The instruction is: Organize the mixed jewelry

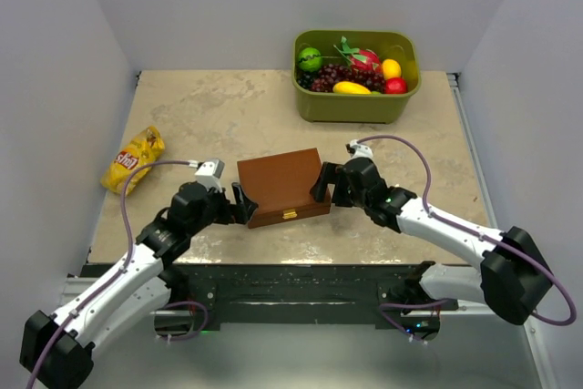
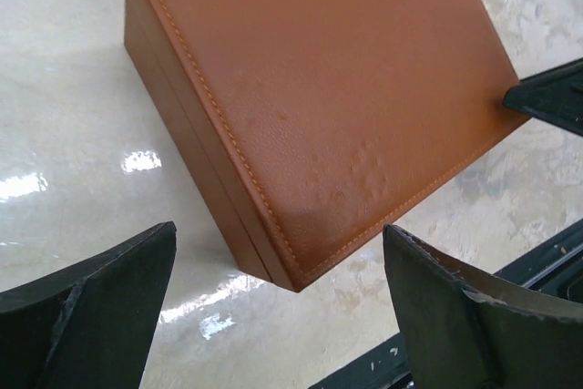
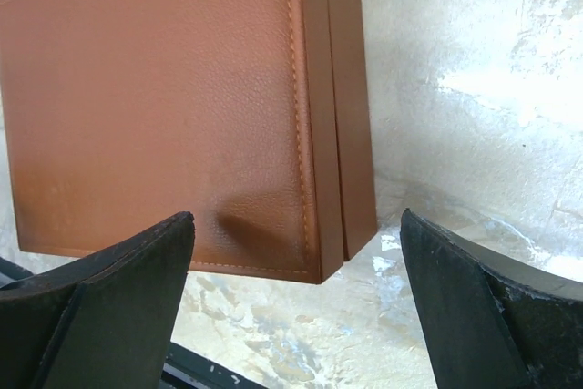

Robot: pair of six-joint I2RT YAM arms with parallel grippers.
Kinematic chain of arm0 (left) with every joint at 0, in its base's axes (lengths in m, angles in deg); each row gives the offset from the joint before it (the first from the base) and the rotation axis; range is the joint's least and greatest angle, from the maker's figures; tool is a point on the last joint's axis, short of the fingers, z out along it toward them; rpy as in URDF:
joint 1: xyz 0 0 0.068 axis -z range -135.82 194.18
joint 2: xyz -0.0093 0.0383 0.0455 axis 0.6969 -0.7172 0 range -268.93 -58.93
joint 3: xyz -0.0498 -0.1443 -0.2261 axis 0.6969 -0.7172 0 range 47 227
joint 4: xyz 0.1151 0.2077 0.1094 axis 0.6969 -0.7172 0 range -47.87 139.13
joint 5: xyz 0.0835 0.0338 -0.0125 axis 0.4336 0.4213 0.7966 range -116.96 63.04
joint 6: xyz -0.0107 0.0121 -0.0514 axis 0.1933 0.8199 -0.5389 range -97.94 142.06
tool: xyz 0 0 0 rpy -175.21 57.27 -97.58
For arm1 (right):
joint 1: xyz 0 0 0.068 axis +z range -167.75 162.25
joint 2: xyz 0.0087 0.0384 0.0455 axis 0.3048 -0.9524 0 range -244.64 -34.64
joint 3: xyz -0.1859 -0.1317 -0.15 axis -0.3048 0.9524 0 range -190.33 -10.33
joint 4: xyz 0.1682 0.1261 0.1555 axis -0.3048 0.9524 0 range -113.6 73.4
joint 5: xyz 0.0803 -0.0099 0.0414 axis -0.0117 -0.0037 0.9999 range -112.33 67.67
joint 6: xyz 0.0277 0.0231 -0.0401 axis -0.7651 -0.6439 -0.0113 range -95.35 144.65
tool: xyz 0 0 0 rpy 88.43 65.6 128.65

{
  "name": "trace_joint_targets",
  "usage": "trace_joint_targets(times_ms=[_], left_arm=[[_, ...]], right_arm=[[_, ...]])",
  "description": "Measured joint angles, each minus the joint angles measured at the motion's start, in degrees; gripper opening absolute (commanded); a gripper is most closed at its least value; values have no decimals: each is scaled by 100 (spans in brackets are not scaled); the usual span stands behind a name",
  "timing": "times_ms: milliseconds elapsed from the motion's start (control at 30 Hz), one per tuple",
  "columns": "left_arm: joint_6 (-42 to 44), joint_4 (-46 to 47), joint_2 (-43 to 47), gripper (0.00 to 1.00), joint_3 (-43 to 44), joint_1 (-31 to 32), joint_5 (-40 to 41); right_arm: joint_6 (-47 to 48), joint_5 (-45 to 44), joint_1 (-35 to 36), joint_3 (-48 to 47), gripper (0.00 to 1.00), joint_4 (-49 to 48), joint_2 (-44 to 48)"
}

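A closed brown leather box (image 1: 282, 184) with a small brass clasp on its front lies mid-table. The mixed jewelry is out of view. My left gripper (image 1: 241, 204) stands open at the box's near left corner, apart from it. In the left wrist view that corner of the box (image 2: 328, 88) points between the spread fingers of the left gripper (image 2: 278, 243). At the box's right end my right gripper (image 1: 324, 185) is open too. The right wrist view shows the box (image 3: 155, 107) lid and its near right corner above the empty right gripper (image 3: 296, 225).
A green tub (image 1: 351, 108) of toy fruit stands at the back right. A yellow snack bag (image 1: 134, 158) lies at the left edge. White walls close in the table on three sides, and a black rail (image 1: 291, 277) runs along its near edge.
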Motion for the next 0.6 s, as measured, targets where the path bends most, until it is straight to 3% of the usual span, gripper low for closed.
trace_joint_targets(times_ms=[600], left_arm=[[-468,1154,-61,98,-1045,155,315]], right_arm=[[-345,61,2,581,70,-813,-96]])
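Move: Off the left hand's finger ends, the middle of the closed jewelry box lies about 6 cm ahead, 8 cm right and 7 cm below; its gold clasp is some 10 cm right and 1 cm back. From the right hand the box's middle is roughly 3 cm ahead, 9 cm left and 6 cm below, with the fruit basket about 26 cm ahead and 8 cm right. The chip bag sits around 12 cm ahead and 27 cm left of the left hand. Sinking almost straight down over the two front corners of the jewelry box, the left hand drops about 4 cm with its fingers wide open, while the right lowers about 2 cm and closes partway. Each brings its inner fingertip down onto the lid near its own corner; both slow towards the end, their wrists barely turning. ##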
